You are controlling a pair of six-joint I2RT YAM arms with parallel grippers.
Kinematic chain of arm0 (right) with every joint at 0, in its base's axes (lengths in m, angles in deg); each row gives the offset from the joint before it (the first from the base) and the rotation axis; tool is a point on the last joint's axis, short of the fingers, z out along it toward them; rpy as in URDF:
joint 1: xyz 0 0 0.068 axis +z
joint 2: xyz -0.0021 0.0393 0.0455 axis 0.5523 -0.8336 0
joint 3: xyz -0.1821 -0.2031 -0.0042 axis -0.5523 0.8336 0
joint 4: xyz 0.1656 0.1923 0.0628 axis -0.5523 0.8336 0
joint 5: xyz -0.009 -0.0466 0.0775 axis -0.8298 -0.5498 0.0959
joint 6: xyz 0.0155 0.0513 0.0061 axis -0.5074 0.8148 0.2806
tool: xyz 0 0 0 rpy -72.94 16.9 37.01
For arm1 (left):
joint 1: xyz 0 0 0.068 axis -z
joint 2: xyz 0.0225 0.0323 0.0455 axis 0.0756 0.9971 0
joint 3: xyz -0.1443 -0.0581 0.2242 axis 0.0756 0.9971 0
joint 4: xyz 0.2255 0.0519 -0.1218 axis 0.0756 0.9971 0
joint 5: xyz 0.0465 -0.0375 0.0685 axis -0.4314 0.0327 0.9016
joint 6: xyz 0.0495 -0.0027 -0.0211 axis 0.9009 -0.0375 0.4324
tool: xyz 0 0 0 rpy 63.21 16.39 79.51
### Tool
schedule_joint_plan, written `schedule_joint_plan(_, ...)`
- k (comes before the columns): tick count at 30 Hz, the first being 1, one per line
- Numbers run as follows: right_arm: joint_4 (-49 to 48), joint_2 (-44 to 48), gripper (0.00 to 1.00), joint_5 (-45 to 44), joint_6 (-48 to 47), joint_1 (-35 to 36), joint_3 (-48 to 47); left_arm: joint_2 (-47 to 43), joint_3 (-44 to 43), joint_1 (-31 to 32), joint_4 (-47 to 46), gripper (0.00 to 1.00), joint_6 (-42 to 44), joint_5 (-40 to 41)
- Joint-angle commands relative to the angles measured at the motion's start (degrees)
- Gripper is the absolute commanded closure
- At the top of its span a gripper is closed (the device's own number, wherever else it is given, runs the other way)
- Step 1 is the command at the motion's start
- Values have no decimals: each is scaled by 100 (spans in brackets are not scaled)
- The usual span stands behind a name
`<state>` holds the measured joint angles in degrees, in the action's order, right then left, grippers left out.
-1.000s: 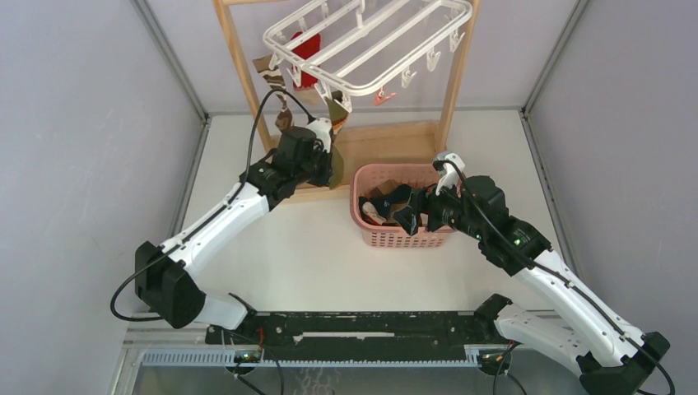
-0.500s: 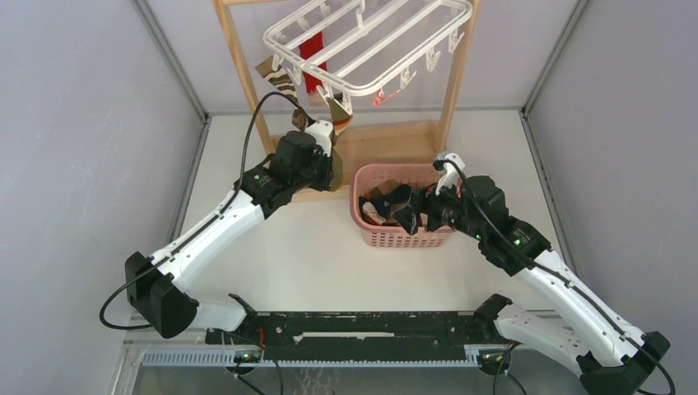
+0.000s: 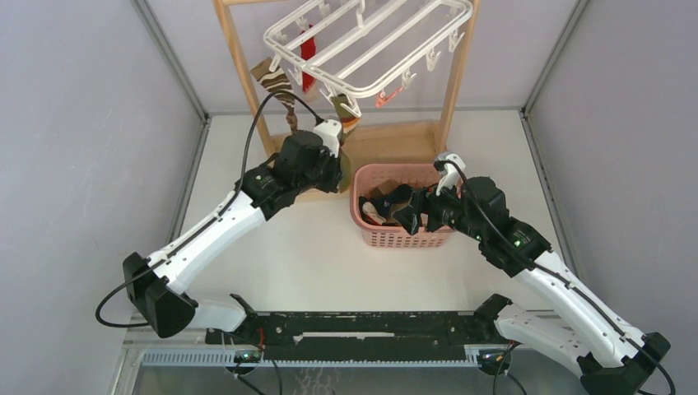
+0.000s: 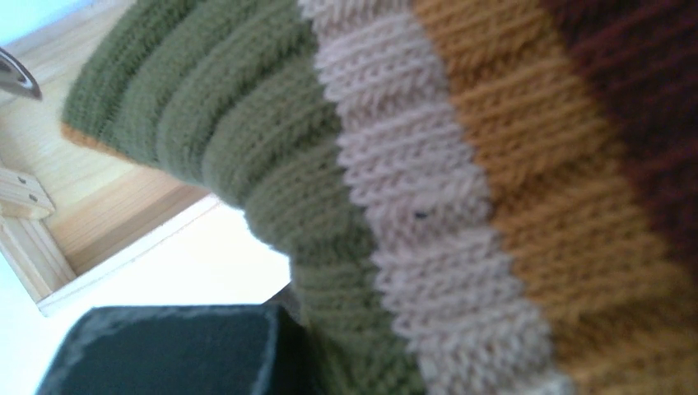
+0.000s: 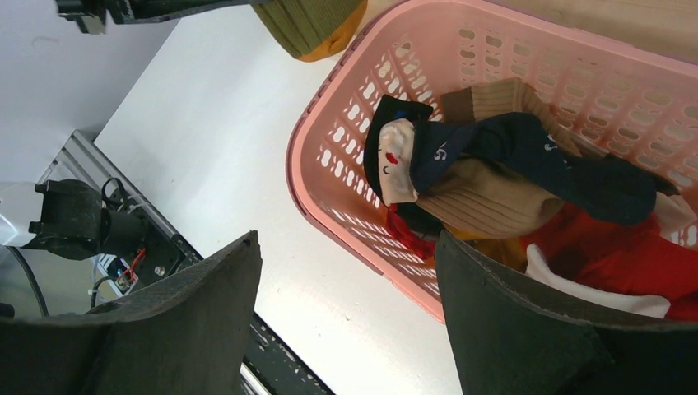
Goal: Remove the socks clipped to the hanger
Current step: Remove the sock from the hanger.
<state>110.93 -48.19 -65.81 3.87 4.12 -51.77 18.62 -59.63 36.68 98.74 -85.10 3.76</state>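
The white hanger (image 3: pixel 372 39) hangs tilted in the wooden frame. A red sock (image 3: pixel 307 51) and a brown striped sock (image 3: pixel 276 81) are clipped at its left end. A small red piece (image 3: pixel 385 98) dangles at its front. A green, beige, orange and brown striped sock (image 3: pixel 343 113) hangs from a front clip, and my left gripper (image 3: pixel 336 164) is shut on its lower part. That sock (image 4: pixel 428 181) fills the left wrist view beside one dark finger (image 4: pixel 165 350). My right gripper (image 3: pixel 398 211) hovers open over the basket, its jaws (image 5: pixel 346 284) wide apart and holding nothing.
A pink basket (image 3: pixel 360 216) stands on the table before the frame; its rim (image 5: pixel 329 107) encloses several loose socks, including a navy sock (image 5: pixel 535 156), a tan sock (image 5: pixel 486 202) and a red sock (image 5: pixel 625 255). The wooden frame posts (image 3: pixel 237 58) and base (image 3: pixel 387 141) stand behind it.
My left gripper has moved right and a little nearer with the striped sock. The hanger has swung, and the red sock has turned edge-on. My right gripper's jaws have narrowed slightly.
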Motion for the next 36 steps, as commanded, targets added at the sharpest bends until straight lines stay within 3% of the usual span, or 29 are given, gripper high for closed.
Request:
schedule_joint_plan(1, -264, 113, 17, -33, 58, 67, -24, 86, -666, 216, -66, 98, -46, 81)
schedule_joint_plan(36, -554, 230, 17, -309, -43, -18, 102, 1494, -2281, 926, 165, 98, -182, -265)
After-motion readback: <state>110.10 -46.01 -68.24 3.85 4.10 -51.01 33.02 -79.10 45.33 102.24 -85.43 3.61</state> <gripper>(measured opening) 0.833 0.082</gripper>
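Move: The left fingers hold the olive-and-orange striped sock, whose clip on the hanger is about 5 cm ahead of them, 2 cm to the right and 13 cm up. The pink basket is roughly 17 cm to the left hand's right, 3 cm nearer the base and 17 cm below; the brown-and-white sock hangs some 13 cm to its left, 10 cm ahead and 7 cm higher. From the right hand, the basket is about 7 cm ahead, level sideways, and 16 cm below. Keep the left gripper shut on the striped sock and drag it to the right about 9 cm, towards the basket, against the clip that still holds it. Raise it some 3 cm at the start, let it sag a little, then lift again, turning the wrist roughly 10 degrees clockwise as it goes. ##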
